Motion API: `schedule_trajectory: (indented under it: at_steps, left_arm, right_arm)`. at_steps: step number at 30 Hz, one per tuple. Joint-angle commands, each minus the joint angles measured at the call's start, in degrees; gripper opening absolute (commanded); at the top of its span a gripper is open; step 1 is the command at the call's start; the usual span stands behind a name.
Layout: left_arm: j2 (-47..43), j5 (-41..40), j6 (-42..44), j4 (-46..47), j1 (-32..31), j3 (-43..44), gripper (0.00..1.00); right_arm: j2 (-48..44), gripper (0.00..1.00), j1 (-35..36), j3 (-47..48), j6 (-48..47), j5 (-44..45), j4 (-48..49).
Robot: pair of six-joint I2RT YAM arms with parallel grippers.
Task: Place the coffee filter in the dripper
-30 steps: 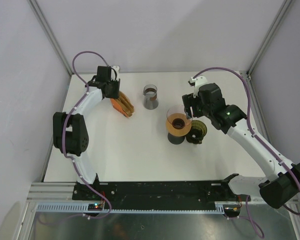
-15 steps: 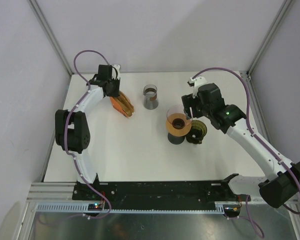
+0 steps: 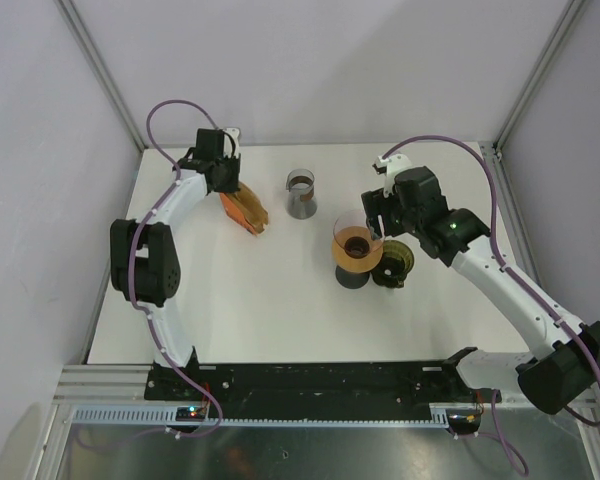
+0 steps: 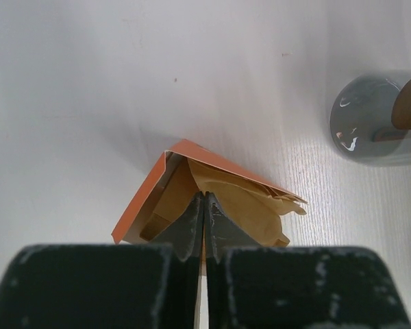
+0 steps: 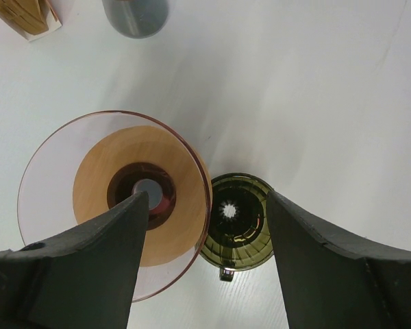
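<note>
Brown paper coffee filters (image 4: 250, 205) stand packed in an open orange box (image 4: 147, 195) lying at the table's back left (image 3: 246, 211). My left gripper (image 4: 204, 205) reaches into the box mouth, its fingers shut with a thin filter edge pinched between them. A clear pink dripper (image 5: 116, 199) with a wooden collar sits on a dark stand mid-table (image 3: 356, 245). A dark green dripper (image 5: 236, 219) stands just to its right (image 3: 393, 262). My right gripper (image 5: 205, 200) hovers open above both, holding nothing.
A grey glass beaker (image 3: 301, 194) stands between the box and the drippers, also at the right edge of the left wrist view (image 4: 373, 127). White walls and frame posts enclose the table's back and sides.
My left gripper's fingers have closed onto a filter inside the box. The left arm shifted slightly; the right arm held still.
</note>
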Motion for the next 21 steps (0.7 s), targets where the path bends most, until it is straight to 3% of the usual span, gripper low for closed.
schedule_trajectory:
  at_steps: [1,21]
  left_arm:
    - [-2.33,1.66,-0.83,1.05,0.32,1.24,0.00]
    - [-12.90,6.23,-0.31,0.95,0.31,-2.85,0.00]
  right_arm:
    - [-0.04,0.74,0.41,-0.20,-0.95,-0.32,0.19]
    - [-1.25,0.74,0.53,-0.17,-0.95,0.08,0.35]
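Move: The dripper, sitting in its tan collar on the carafe, stands about 28 cm to the right of the left hand, which already has the filter pinched, some 15 cm nearer the base and a little higher than the hand. Right under this hand is the filter box, its middle roughly 3 cm right, 1 cm back and 7 cm down; the glass jug stands about 16 cm right and 1 cm ahead, the green cup about 35 cm right and 16 cm back, both some 7 cm lower. From the right hand the dripper lies about 5 cm left, 1 cm ahead and 9 cm below. The coffee filter, still pinched by its upper edge in the shut left fingers, is drawn up out of its box: the left hand rises about 6 cm, slowly at first and then briskly, easing back towards the base only a little. The fingertips tilt up some 5 to 10 degrees, and the grip stays closed. ##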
